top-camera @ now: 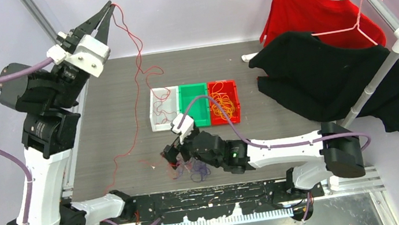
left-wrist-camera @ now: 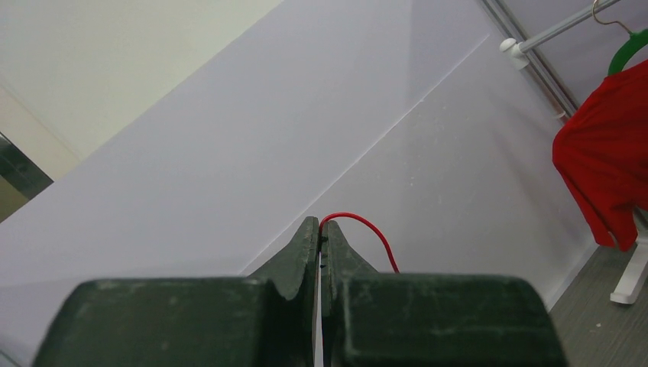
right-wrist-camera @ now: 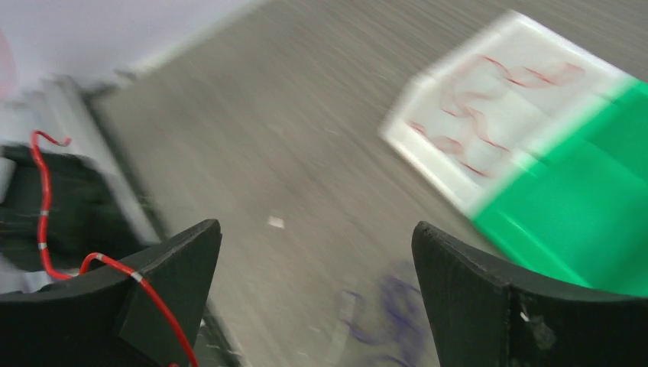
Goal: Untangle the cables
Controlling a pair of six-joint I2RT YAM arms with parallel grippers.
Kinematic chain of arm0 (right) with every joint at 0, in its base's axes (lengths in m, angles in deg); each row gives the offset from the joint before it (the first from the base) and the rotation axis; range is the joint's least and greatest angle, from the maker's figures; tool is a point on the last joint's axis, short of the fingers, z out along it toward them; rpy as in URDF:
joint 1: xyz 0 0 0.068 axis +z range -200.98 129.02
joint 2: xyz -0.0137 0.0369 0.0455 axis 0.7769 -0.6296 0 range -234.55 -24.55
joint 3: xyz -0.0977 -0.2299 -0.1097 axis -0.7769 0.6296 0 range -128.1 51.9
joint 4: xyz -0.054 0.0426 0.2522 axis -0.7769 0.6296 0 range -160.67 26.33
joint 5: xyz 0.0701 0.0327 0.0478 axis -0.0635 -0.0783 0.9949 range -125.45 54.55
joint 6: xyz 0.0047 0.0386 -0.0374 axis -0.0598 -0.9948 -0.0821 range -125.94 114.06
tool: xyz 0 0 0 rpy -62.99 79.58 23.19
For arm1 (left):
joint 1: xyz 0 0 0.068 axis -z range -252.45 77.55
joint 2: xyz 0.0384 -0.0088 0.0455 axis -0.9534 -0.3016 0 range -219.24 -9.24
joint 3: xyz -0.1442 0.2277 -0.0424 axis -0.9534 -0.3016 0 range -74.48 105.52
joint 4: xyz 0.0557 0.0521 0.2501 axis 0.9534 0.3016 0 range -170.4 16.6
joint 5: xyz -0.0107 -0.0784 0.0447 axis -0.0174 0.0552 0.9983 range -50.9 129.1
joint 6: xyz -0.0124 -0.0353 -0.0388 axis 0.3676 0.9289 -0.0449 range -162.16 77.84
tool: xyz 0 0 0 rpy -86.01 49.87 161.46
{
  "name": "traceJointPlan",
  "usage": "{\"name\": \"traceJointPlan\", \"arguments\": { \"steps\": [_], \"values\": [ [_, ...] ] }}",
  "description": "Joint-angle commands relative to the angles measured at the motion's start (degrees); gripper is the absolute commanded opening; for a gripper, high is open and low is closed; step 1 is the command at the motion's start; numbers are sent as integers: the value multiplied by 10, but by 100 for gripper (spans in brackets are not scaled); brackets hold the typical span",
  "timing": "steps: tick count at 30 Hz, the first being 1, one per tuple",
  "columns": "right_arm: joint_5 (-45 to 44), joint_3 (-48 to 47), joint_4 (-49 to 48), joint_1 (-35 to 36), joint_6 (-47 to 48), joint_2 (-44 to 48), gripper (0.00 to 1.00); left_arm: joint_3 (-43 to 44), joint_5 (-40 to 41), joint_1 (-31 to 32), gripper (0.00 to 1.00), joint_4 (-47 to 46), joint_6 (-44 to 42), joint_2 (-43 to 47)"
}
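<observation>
My left gripper (top-camera: 110,6) is raised high at the back left, shut on the red cable (top-camera: 138,68) partway along it. That cable hangs down, loops through the white bin (top-camera: 153,111) and trails onto the table. In the left wrist view it arches out of the closed tips of the left gripper (left-wrist-camera: 320,225) as a red cable (left-wrist-camera: 368,226). My right gripper (top-camera: 173,157) hovers open near the front edge, beside a dark purple-blue cable clump (top-camera: 195,174). The right gripper (right-wrist-camera: 316,226) holds nothing, with the purple-blue cable (right-wrist-camera: 397,306) blurred below it. An orange-yellow cable (top-camera: 224,106) lies in the red bin (top-camera: 221,83).
A green bin (top-camera: 189,92) sits between the white and red ones. A clothes rack (top-camera: 391,58) at the right carries a red garment (top-camera: 312,13) and a black garment (top-camera: 327,81) that hangs over the table's right side.
</observation>
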Motion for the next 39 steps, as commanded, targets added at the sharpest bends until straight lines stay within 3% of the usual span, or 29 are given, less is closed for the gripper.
{"name": "traceJointPlan", "arguments": {
  "steps": [1,3,5,7,9,15,27,31,34,39],
  "values": [
    [-258,-3,219,5,73,21,100,-11,-21,4,0,-18,-41,21],
    [-354,9,238,22,104,24,100,-18,4,7,0,-31,-51,18],
    [-360,28,177,33,110,59,100,-31,39,7,0,-12,-37,14],
    [-231,70,68,28,78,117,100,-60,56,8,0,20,-21,19],
    [-90,112,-78,24,49,141,100,-112,60,9,0,-3,0,36],
    [63,74,-228,23,-26,67,100,-130,79,24,0,-9,7,40],
    [90,-33,-312,-3,-141,-91,100,-107,85,43,0,1,-7,41],
    [84,-69,-314,-13,-168,-128,95,-102,88,46,0,0,-8,42],
    [83,-83,-317,-21,-176,-152,79,-94,90,46,0,4,-9,43],
    [72,-95,-294,-53,-166,-159,12,-88,93,47,0,18,-16,50]
  ]
}}
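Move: The hanging strand of the red cable that my open right hand wants is some 8 cm to its left, about 2 cm ahead and 3 cm higher. The purple cable tangle is roughly 6 cm right and 3 cm back, 21 cm below that hand; the white compartment is about 18 cm ahead, 1 cm left and 20 cm down. From my left hand, already gripping the cable, the same strand is about 42 cm below, 8 cm back and 5 cm left. I first flick my open right hand right and down, about 9 cm, rolling its left side down, then sweep it back left and up past its start to the hanging red strand, rolling the other way, and close my fingers on it. Meanwhile my left hand keeps its pinch, dips about 10 cm with some forward travel and a slight downward tip, then eases up a little. ##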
